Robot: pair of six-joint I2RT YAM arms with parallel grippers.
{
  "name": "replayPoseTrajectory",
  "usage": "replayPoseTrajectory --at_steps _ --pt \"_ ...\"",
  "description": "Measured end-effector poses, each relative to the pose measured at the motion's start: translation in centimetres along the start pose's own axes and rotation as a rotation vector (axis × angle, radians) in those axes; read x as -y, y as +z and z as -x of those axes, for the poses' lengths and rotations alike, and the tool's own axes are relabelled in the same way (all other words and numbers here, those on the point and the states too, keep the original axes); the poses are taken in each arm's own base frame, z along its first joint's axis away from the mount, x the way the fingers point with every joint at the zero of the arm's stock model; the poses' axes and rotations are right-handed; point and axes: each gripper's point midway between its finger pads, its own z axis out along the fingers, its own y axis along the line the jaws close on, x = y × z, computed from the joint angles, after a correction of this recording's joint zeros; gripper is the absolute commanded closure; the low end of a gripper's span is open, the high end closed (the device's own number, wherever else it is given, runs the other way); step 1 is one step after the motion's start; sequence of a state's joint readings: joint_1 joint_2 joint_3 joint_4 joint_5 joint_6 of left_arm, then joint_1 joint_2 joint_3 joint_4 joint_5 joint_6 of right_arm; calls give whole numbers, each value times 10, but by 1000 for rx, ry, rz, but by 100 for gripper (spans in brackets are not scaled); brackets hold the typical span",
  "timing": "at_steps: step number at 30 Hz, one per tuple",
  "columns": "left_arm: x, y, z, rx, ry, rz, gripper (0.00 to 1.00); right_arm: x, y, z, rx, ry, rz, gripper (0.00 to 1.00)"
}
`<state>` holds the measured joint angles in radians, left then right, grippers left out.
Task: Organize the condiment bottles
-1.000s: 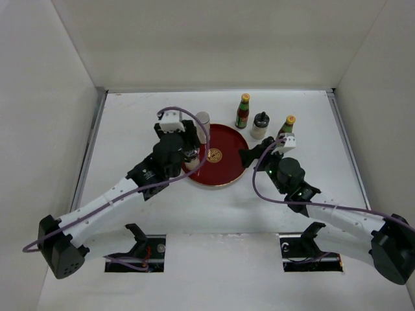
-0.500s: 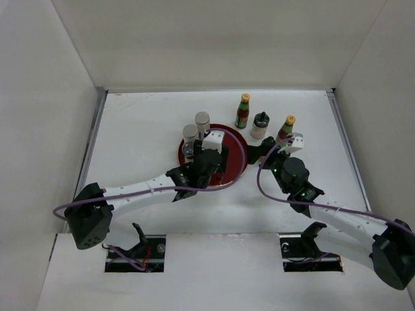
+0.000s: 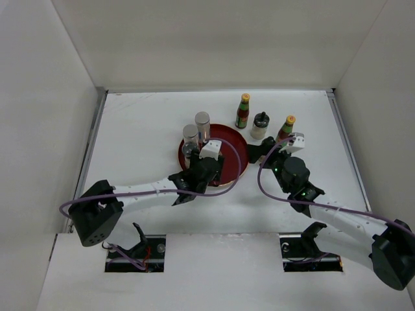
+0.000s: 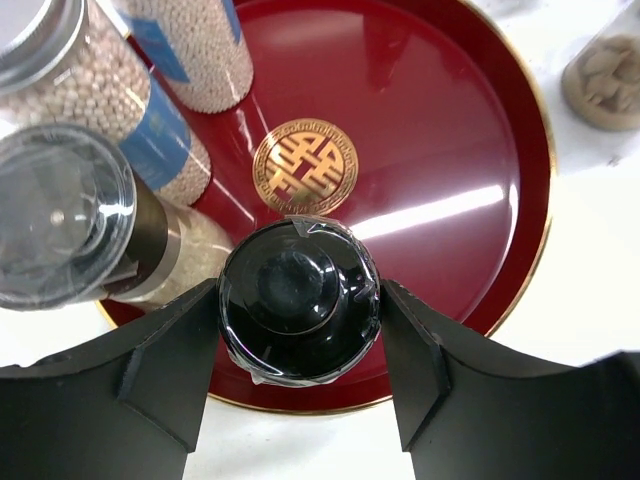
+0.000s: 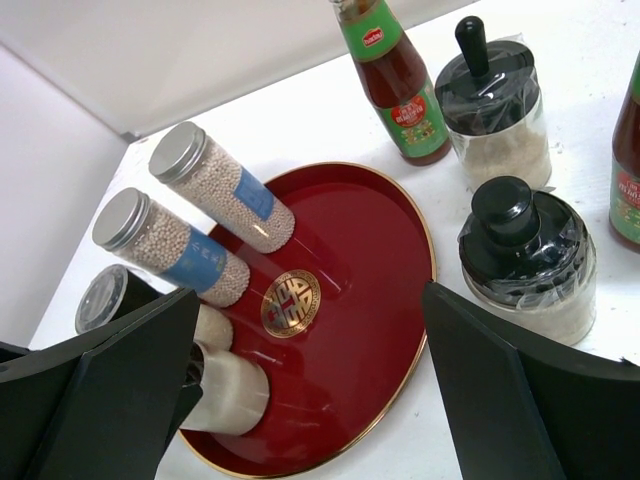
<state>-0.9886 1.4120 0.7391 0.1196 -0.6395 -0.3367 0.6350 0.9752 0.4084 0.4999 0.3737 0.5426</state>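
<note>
My left gripper [image 4: 300, 330] is shut on the lid of a black-topped shaker [image 4: 299, 290] over the near part of the red plate [image 4: 450, 150]. On the plate beside it stand two silver-capped shakers [image 3: 202, 120] [image 3: 190, 134] and a clear-lidded pale shaker [image 4: 65, 215]. My right gripper [image 5: 310, 300] hangs open at the plate's right edge, holding nothing. To its right on the table are two more black-topped shakers [image 5: 505, 100] [image 5: 525, 250]. Two dark red sauce bottles [image 3: 243, 110] [image 3: 286, 128] also stand there.
White walls enclose the table on the left, back and right. The left arm [image 3: 149, 188] lies across the near-left table. The right arm [image 3: 324, 207] crosses the near right.
The left gripper has swung from the plate's left edge to its near part. Both silver-capped shakers now stand free of it. The right arm has barely moved.
</note>
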Motion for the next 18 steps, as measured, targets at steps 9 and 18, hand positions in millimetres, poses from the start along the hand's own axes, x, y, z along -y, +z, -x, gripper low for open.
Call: replayPoseTrajectory --at_steps 9,18 --pt "-3 0 2 21 -18 4 14 1 0 -1 -2 -1 -2 0" --pt "-1 -18 44 136 -62 -40 12 2 4 -3 -47 -49 -34 70"
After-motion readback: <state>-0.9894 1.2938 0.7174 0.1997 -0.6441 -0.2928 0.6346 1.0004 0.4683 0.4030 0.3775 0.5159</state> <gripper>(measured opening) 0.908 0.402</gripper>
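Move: Between the left fingers, standing inside the tray's near rim, is the black-lidded jar, its middle about 4 cm below the hand point. The clear-lidded jar stands some 5 cm to its left and 2 cm farther out; the tray's middle is about 6 cm ahead of the left hand and 1 cm right. From the right hand, the knob-lidded jar lies roughly 4 cm ahead, 2 cm right and 12 below, with the handle-lidded jar 9 cm ahead, 1 cm left. Spreading its fingers off the black-lidded jar while nearly still, the left hand lets go and then rises straight up about 5 cm, speeding up as it clears the lid, with a slight tilt of under 10 degrees. The right hand stays in place high beside the tray and begins to shut its wide-open fingers to under half, on nothing. ##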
